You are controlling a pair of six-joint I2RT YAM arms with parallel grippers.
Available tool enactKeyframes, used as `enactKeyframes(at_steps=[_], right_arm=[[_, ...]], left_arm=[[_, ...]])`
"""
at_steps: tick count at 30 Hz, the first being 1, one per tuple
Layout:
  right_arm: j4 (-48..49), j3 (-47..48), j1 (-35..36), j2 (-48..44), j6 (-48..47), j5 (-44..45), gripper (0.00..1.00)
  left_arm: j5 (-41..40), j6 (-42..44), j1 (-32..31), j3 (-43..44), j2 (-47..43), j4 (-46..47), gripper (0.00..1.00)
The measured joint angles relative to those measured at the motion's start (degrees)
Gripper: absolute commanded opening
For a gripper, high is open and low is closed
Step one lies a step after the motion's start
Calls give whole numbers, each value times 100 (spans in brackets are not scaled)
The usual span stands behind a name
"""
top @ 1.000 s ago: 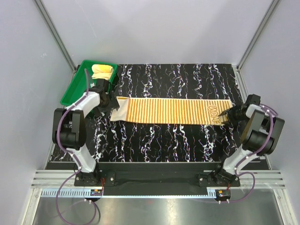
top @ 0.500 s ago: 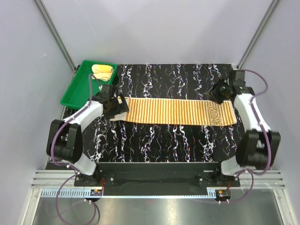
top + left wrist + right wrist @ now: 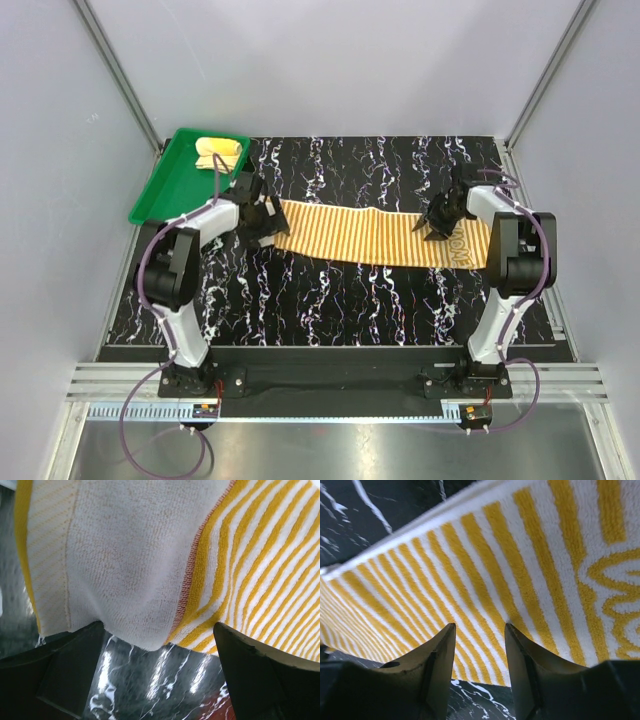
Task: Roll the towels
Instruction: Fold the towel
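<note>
The orange-and-cream striped towel (image 3: 350, 232) lies stretched across the black marbled table. Its left corner is folded over, so the pale back (image 3: 125, 555) shows. My left gripper (image 3: 262, 215) stands wide open at that left end. In the left wrist view the towel's pale folded edge lies between the left gripper's (image 3: 160, 665) fingers. My right gripper (image 3: 440, 218) is over the towel's right part, beside the lettering. It is part open, with its tips (image 3: 479, 645) down on the flat stripes (image 3: 495, 555). The plain pale yellow towel (image 3: 218, 152) lies rolled in the tray.
A green tray (image 3: 150, 195) sits at the back left corner of the table (image 3: 350, 300). Grey walls with metal posts close in the left, right and back sides. Both arm bases stand at the near edge.
Both grippers have moved inward over the striped towel. The right one swung from the right end to over the stripes. The towel's left end has shifted right.
</note>
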Motion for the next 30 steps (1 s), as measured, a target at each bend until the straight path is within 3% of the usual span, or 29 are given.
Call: enactKeyframes(at_steps=[7,11,14,20,23,30], right_arm=[[667,-977,162,-391,138,-52,53],[719,-1298,254,-667,164,-33,54],[472,-1292,267,-767,131,153,57],[-308,-911,258,-1272,44,813,65],[-540,-914,219,-1998,125,1158,75],[-846,-1853,-916,-4284,807,1510,77]], left_arm=[[-186,208,0,1847,1298,-345,99],[-321,273,4,2194,1523,-476,99],[-492,275,7,1952,1362,-435,99],[-616,229,199,326,188,-345,99],[-581,179,308,-332,-487,-490,99],[-190,538,304,-328,-1974,-1019,99]])
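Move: Just under the left hand, 2 to 3 cm below it, is the pale left end of the folded towel, its middle about 3 cm to the left. The green bin's middle is some 22 cm left and 11 cm farther out, with the rolled towel in it about 15 cm left and 17 cm ahead. From the right hand, the towel's right end is roughly 14 cm right and 4 cm back, a couple of centimetres lower; the lettering is about 7 cm right, 3 cm back. Swinging the towel askew, the left hand, wide open, slides its left end forward, travelling about 8 cm at cloth height, then comes back and left past its start and rises clear. The right hand sinks slightly onto the cloth and drags it back some 5 cm, then lifts off, going right and back while opening wider and turning clockwise. ##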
